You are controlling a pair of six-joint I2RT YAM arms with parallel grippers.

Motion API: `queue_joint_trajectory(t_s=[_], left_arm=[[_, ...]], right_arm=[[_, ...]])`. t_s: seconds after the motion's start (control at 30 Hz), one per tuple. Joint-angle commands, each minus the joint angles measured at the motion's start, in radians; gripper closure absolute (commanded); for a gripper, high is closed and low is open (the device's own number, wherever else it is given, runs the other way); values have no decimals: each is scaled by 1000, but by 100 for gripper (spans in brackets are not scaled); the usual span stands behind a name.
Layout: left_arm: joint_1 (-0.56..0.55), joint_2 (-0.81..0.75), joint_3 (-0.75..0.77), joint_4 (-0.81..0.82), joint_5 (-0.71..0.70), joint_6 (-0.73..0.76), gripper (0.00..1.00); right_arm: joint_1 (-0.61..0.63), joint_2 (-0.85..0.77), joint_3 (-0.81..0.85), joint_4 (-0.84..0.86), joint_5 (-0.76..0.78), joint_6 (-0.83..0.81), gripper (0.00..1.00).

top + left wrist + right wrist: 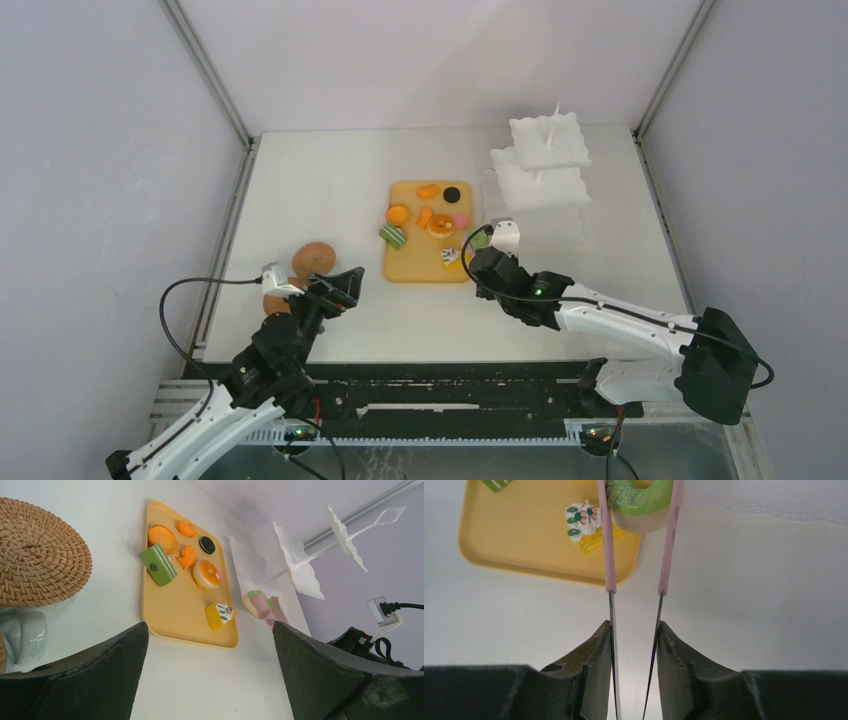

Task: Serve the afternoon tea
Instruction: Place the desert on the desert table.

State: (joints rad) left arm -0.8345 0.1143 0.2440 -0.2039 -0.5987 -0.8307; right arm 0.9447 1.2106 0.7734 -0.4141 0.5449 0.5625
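A yellow board (415, 265) in the middle of the table carries the toy pastries: orange tarts (399, 214), a black round (452, 194), a green slice (392, 236) and a yellow wedge (452, 258). My right gripper (634, 627) is shut on thin pink tongs (610, 545). The tongs clamp a green donut (640, 495) just off the board's near right corner. My left gripper (210, 630) stands open with nothing between its fingers, near the board's near left side. Beside it are two mugs (25, 630) under woven coasters (35, 555).
A white tiered stand (540, 175) rises at the back right, just beyond the donut (480, 238). Grey walls and metal posts close in the table on the left, back and right. The right arm's cable loops near its wrist.
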Motion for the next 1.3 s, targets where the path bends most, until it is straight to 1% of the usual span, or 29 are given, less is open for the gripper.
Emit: queue_joint_trajectory(t_s=[0.0, 0.2, 0.63, 0.9, 1.27], left_arm=[[3, 18, 32, 50, 7, -8, 1], [3, 36, 29, 63, 7, -10, 1], [3, 66, 29, 81, 8, -1, 2], [3, 84, 28, 96, 5, 8, 1], [3, 118, 20, 122, 1, 14, 1]], right_arm=[[-23, -51, -10, 88, 66, 21, 92], [-60, -52, -25, 123, 74, 19, 92], [-148, 16, -54, 229, 78, 14, 93], [-195, 62, -75, 338, 91, -3, 95], [-244, 174, -83, 490, 110, -9, 96]])
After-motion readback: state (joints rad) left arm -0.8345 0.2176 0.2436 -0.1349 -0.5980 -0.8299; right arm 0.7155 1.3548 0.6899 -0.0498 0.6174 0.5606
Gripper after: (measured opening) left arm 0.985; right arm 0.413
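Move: The right hand still grips the tongs with the green donut pinched in their tips. The tea stand's bottom plate has its middle about 18 cm ahead, 10 cm right and 10 cm below this hand; the middle tier hangs over the plate, about 17 cm ahead, 9 cm right, level with the hand. The cake slice on the tray lies some 6 cm ahead, 8 cm left and 9 cm below. From the left hand the bottom plate is roughly 21 cm ahead, 43 cm right and 18 cm below. Carry the green donut over the left front part of the stand's bottom plate: take the right hand forward about 8 cm and 4 cm to the right, nearly level at first, then sinking toward the plate. Swing the wrist some 15 degrees clockwise on the way, lift the fingertips' pitch slightly, and keep the tongs squeezed on the donut. ##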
